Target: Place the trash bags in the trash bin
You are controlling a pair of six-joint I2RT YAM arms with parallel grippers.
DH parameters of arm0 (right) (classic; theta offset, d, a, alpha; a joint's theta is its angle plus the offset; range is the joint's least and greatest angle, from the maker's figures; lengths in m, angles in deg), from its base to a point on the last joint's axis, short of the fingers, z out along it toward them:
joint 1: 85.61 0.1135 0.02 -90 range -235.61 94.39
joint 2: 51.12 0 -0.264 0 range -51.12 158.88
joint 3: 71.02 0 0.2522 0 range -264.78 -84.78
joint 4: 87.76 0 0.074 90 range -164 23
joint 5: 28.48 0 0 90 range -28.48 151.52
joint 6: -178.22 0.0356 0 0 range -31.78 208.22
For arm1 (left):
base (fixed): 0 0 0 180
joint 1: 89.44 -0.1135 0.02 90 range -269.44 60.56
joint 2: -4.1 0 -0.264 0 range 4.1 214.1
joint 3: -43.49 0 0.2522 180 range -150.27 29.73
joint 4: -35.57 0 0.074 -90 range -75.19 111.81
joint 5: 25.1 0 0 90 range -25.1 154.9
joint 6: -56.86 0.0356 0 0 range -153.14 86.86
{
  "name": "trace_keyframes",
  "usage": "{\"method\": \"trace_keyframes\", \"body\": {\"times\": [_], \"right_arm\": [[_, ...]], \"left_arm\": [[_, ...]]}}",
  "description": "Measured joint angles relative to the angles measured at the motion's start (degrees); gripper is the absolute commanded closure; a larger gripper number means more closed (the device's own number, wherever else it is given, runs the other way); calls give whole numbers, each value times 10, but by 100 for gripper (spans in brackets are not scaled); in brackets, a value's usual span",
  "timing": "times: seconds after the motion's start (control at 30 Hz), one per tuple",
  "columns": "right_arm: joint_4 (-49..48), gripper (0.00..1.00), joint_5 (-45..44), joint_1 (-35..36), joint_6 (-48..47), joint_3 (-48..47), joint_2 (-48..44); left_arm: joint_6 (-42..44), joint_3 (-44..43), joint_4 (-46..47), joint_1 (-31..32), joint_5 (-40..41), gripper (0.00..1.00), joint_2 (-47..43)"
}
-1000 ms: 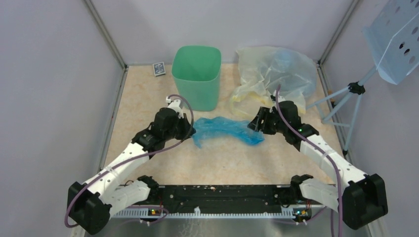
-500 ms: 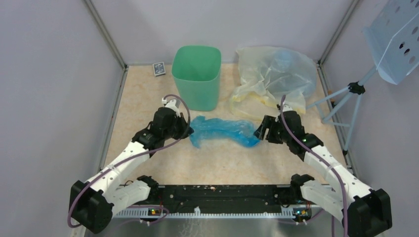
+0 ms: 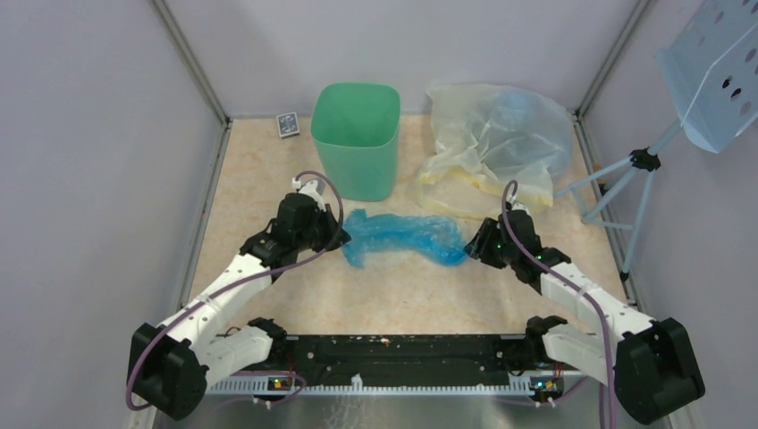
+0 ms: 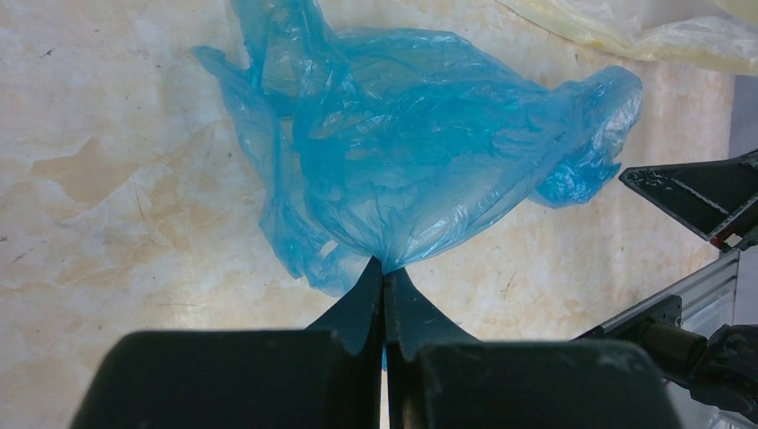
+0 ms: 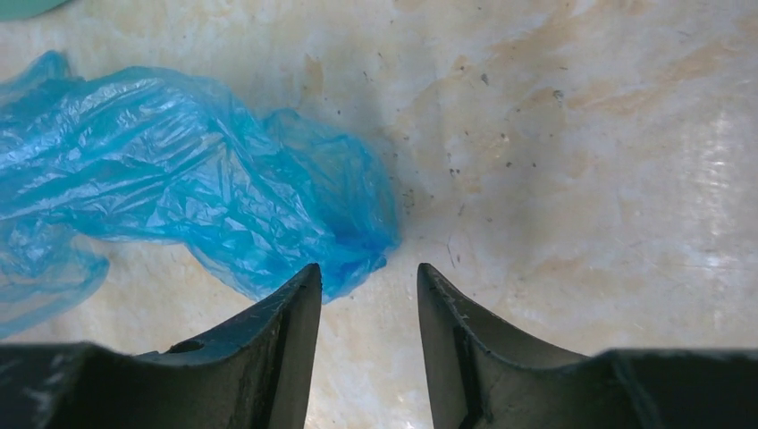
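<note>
A crumpled blue trash bag [image 3: 402,236] [image 4: 402,152] [image 5: 170,170] lies stretched across the middle of the table. My left gripper [image 3: 344,238] [image 4: 384,268] is shut on its left end, the plastic pinched between the fingertips. My right gripper [image 3: 472,247] [image 5: 366,273] stands open at the bag's right end, with the bag's edge partly between its fingertips. The green trash bin [image 3: 356,138] stands upright behind the bag. A heap of pale yellowish and light blue trash bags [image 3: 496,138] sits at the back right.
A small dark card box [image 3: 287,124] lies at the back left beside the bin. A tripod with a perforated light-blue panel [image 3: 715,71] stands against the right wall. Metal frame rails border the tabletop [image 3: 268,170].
My right gripper has moved right and toward the near edge, at the blue bag's right end, and its jaws are now narrower. The left gripper keeps its hold and has barely moved.
</note>
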Motion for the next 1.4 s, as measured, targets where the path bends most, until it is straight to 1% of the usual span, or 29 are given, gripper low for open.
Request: {"method": "trace_keyframes", "body": {"times": [0.07,0.17,0.2,0.23,0.33,0.37,0.47,0.57,0.67,0.77,0.87,0.97,1.03,1.13,1.17,1.27,1.3,1.4], "right_arm": [[-21,61,9,0,0,0,21],[-42,67,14,0,1,0,57],[-46,68,14,0,1,0,68],[-50,72,14,0,3,0,77],[-59,98,15,0,6,0,95],[-59,100,14,0,7,0,97],[-54,100,4,-2,10,-3,97],[-31,100,-28,-12,9,-17,89],[-10,100,-64,-31,9,-34,60],[2,100,-84,-46,10,-52,23],[6,100,-97,-49,0,-73,-7],[16,100,-105,-53,-22,-105,-18],[27,100,-111,-55,-38,-139,-15],[53,100,-127,-56,-64,-220,17],[59,100,-131,-57,-72,-252,35],[74,100,-135,-60,-94,-337,89],[78,100,-134,-62,-103,-372,115],[80,100,-123,-66,-124,-446,180]], "left_arm": [[0,0,0,-1,0,100,0],[0,0,0,-3,0,100,0],[0,0,0,-3,0,100,0],[0,0,0,-4,0,100,0],[0,0,0,-5,1,100,0],[1,0,0,-6,2,100,0],[1,0,-2,-13,3,100,0],[1,0,-7,-36,3,100,0],[3,0,-12,-71,0,100,0],[4,0,-14,-103,-22,100,0],[10,0,-12,-114,-62,100,-1],[24,0,-5,-120,-121,100,0],[32,-3,-6,-121,-168,100,1],[33,-16,-10,-121,-228,100,4],[28,-21,-8,-119,-255,100,3],[3,-26,4,-97,-289,100,-1],[-8,-26,10,-77,-293,100,-6],[-47,-28,35,16,-289,100,-24]]}}
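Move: The right hand, fingers half open, has the blue bag's right end almost between them: about 1 cm ahead, 2 cm to its left and 4 cm below. The clear bag's middle lies some 24 cm ahead and 7 cm to the right; the green bin is about 18 cm ahead and 27 cm left. The left hand already pinches the bag's other end, with the right end about 25 cm to its right, 2 cm back and 12 cm below. Down about 3 cm with a slight nudge forward, the right hand shuts its fingers on the blue bag's right end, then sweeps it up and forward towards the clear bag, finishing some 20 cm higher and 15 cm farther out, fingertips tipped up about 20 degrees. The left hand, keeping its pinch, drifts left, then reverses right, back and up, rolling its left side down and turning clockwise. ##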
